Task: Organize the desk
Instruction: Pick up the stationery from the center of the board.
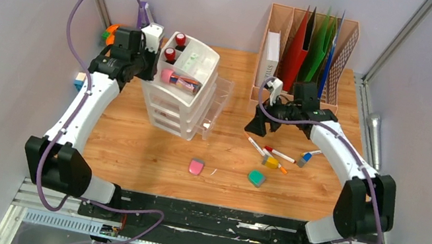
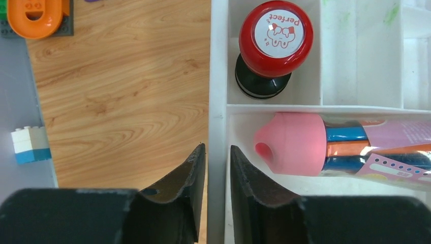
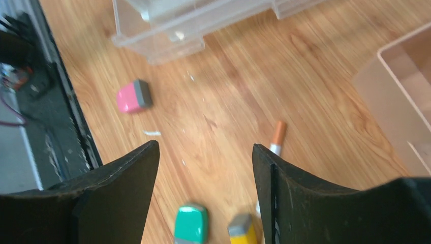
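Observation:
The desk (image 1: 128, 147) is light wood. On its left stands a white drawer organizer (image 1: 186, 83) whose top tray holds a red stamp (image 2: 275, 38) and a pink-capped pack of pens (image 2: 295, 144). My left gripper (image 2: 217, 150) straddles the tray's left wall (image 2: 218, 76), opening around it, one finger outside and one inside. My right gripper (image 3: 206, 147) hovers open above the desk with nothing between its fingers. Below it lie a green eraser (image 3: 191, 223) and a yellow eraser (image 3: 242, 227). A pink eraser (image 3: 133, 95) lies farther left, and an orange-tipped marker (image 3: 277, 136) by the right finger.
A pink plastic file holder (image 1: 306, 51) with folders and a book stands at the back right. Loose markers (image 1: 279, 155) and a small blue piece (image 1: 308, 157) lie right of centre. An orange toy (image 2: 35, 18) and a white-and-blue block (image 2: 30, 145) sit by the left wall.

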`<state>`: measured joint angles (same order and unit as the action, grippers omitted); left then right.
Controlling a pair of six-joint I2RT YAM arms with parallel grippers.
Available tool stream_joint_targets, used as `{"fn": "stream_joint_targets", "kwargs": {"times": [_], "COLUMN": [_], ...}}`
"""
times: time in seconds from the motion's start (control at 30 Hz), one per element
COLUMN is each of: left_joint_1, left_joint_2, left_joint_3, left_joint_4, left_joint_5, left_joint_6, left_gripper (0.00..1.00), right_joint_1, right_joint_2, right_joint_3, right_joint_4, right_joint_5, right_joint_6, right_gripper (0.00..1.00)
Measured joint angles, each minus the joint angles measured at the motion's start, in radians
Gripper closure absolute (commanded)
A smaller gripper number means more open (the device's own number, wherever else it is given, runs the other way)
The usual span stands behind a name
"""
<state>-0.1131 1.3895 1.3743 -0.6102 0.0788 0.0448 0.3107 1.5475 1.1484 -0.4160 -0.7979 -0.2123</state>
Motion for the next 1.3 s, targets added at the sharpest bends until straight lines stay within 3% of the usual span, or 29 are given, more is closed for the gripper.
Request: {"fn": "stream_joint_targets", "kwargs": {"times": [0.13, 0.4, 0.9, 1.3], "left_joint_1": [0.005, 0.005, 0.005, 0.005], "left_joint_2": [0.005, 0.006, 0.006, -0.002], "left_joint_3": [0.029, 0.084, 0.085, 0.084], "left_joint_4": [-0.017, -0.028, -0.040, -0.040], "left_joint_5": [-0.002, -0.002, 0.001, 0.018], "left_joint_6": [0.023, 0.028, 0.028, 0.028], "left_gripper": [0.38, 0.18, 0.12, 0.11], "right_joint_1": [0.000, 0.003, 0.077, 0.107], "right_joint_2": [-0.086, -0.092, -0.092, -0.078], "right_joint_3": [0.005, -0.078, -0.228, -0.256], "right_joint_4": [-0.219, -0.403, -0.340, -0.272], "right_joint_5": [0.113, 0.264, 0.462, 0.516], "right_joint_6": [-0.208, -0.387, -0.455, -0.467], "right_gripper": [0.32, 0.33, 0.43, 0.67]}}
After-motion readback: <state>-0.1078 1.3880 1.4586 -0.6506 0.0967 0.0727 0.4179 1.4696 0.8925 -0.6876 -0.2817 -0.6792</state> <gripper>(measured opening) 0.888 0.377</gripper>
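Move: Down to the right hand's right and nearer the base lies the yellow block with the grey end, about 8 cm back, 9 cm right and 13 cm below. The teal block sits some 5 cm back and 3 cm left of it, the red-capped marker about 4 cm farther out and 3 cm right of it, both at desk height. From the left hand, the yellow block is roughly 42 cm right, 15 cm back and 22 cm down. Swinging back and to its right while sinking about 12 cm, the right hand comes down over the yellow block, its left-pointing fingers tipping some 40 degrees towards the desk and narrowing partway around the block, not yet shut. The left hand, astride the drawer unit's left rim, spreads its fingers wide and lifts about 3 cm. ##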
